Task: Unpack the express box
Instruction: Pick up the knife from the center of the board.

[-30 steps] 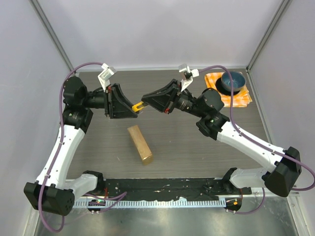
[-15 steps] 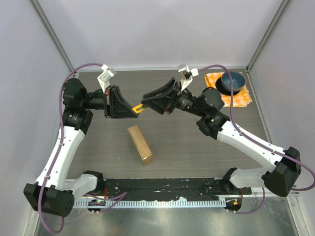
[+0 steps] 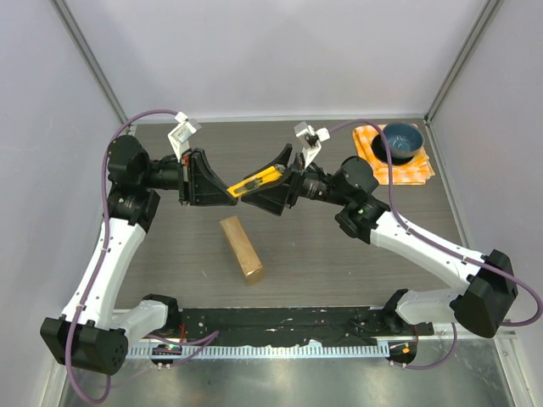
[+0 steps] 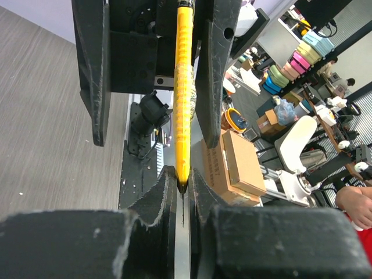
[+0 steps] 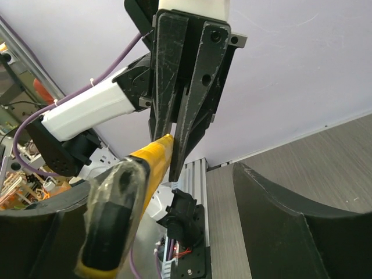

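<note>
The express box (image 3: 241,248), a closed brown carton, lies on the table in the top view, below and apart from both grippers. Above the table's middle my left gripper (image 3: 232,192) (image 4: 181,181) is shut on the tip of a yellow utility knife (image 3: 261,178) (image 4: 183,87) (image 5: 125,203). The knife's body reaches into my right gripper (image 3: 256,188) (image 5: 180,174). That gripper's jaws stand wide open round the knife, which rests along one jaw with a clear gap to the other. Neither wrist view shows the express box.
A blue bowl (image 3: 400,140) sits on an orange checked cloth (image 3: 409,170) at the far right corner. Grey walls close the table on three sides. The black rail (image 3: 280,326) with the arm bases runs along the near edge.
My right gripper's jaws have spread open off the yellow knife and it has swung slightly left. My left gripper has closed on the knife's tip. The box has not moved.
</note>
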`<state>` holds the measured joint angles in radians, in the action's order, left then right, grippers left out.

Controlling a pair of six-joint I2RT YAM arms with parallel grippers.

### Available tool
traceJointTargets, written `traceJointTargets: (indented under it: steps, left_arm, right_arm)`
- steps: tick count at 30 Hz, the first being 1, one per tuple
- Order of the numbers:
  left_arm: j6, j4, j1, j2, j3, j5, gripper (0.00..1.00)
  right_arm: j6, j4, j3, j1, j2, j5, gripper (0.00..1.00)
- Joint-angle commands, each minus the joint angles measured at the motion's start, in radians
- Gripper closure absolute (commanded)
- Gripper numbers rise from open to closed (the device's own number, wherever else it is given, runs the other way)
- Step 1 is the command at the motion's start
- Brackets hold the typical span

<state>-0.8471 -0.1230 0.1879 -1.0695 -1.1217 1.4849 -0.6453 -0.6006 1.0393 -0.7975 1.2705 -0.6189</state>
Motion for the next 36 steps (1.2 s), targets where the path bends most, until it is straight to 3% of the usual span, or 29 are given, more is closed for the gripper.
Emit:
traceJointTargets:
  steps: [1, 13, 36]
  left_arm:
    - [-0.015, -0.041, 0.002, 0.005, -0.013, 0.092, 1.00]
    - [-0.020, -0.046, 0.002, 0.014, -0.004, 0.104, 1.00]
    - [-0.049, -0.092, 0.001, 0.034, 0.036, 0.124, 1.00]
  right_arm:
    - [0.006, -0.106, -0.004, -0.014, 0.003, -0.005, 0.28]
    - [-0.037, -0.177, 0.071, -0.035, 0.101, -0.008, 0.51]
    - [0.073, -0.028, 0.084, -0.032, 0.000, 0.044, 0.50]
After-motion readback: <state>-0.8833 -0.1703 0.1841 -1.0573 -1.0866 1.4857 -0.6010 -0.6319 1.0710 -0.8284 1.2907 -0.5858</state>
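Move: The left hand has the yellow knife by its thin end, high over the table; the knife's middle lies about 6 cm to its right and 4 cm ahead, level with it. From the right hand, which is open around the handle end, that middle is roughly 3 cm to the left, 1 cm ahead and 2 cm above. The cardboard box lies far beneath, some 10 cm ahead of the left hand, hardly to either side, and about 37 cm down. Leftward along the knife's handle the right hand eases about 2 cm while its fingers narrow from about three-quarters open to half open; it pauses, then draws back right and rises, each by about 1 cm. The half-open fingers stay on either side of the handle without clamping it. The left hand stays in place, shut, and keeps the thin end pinched. ##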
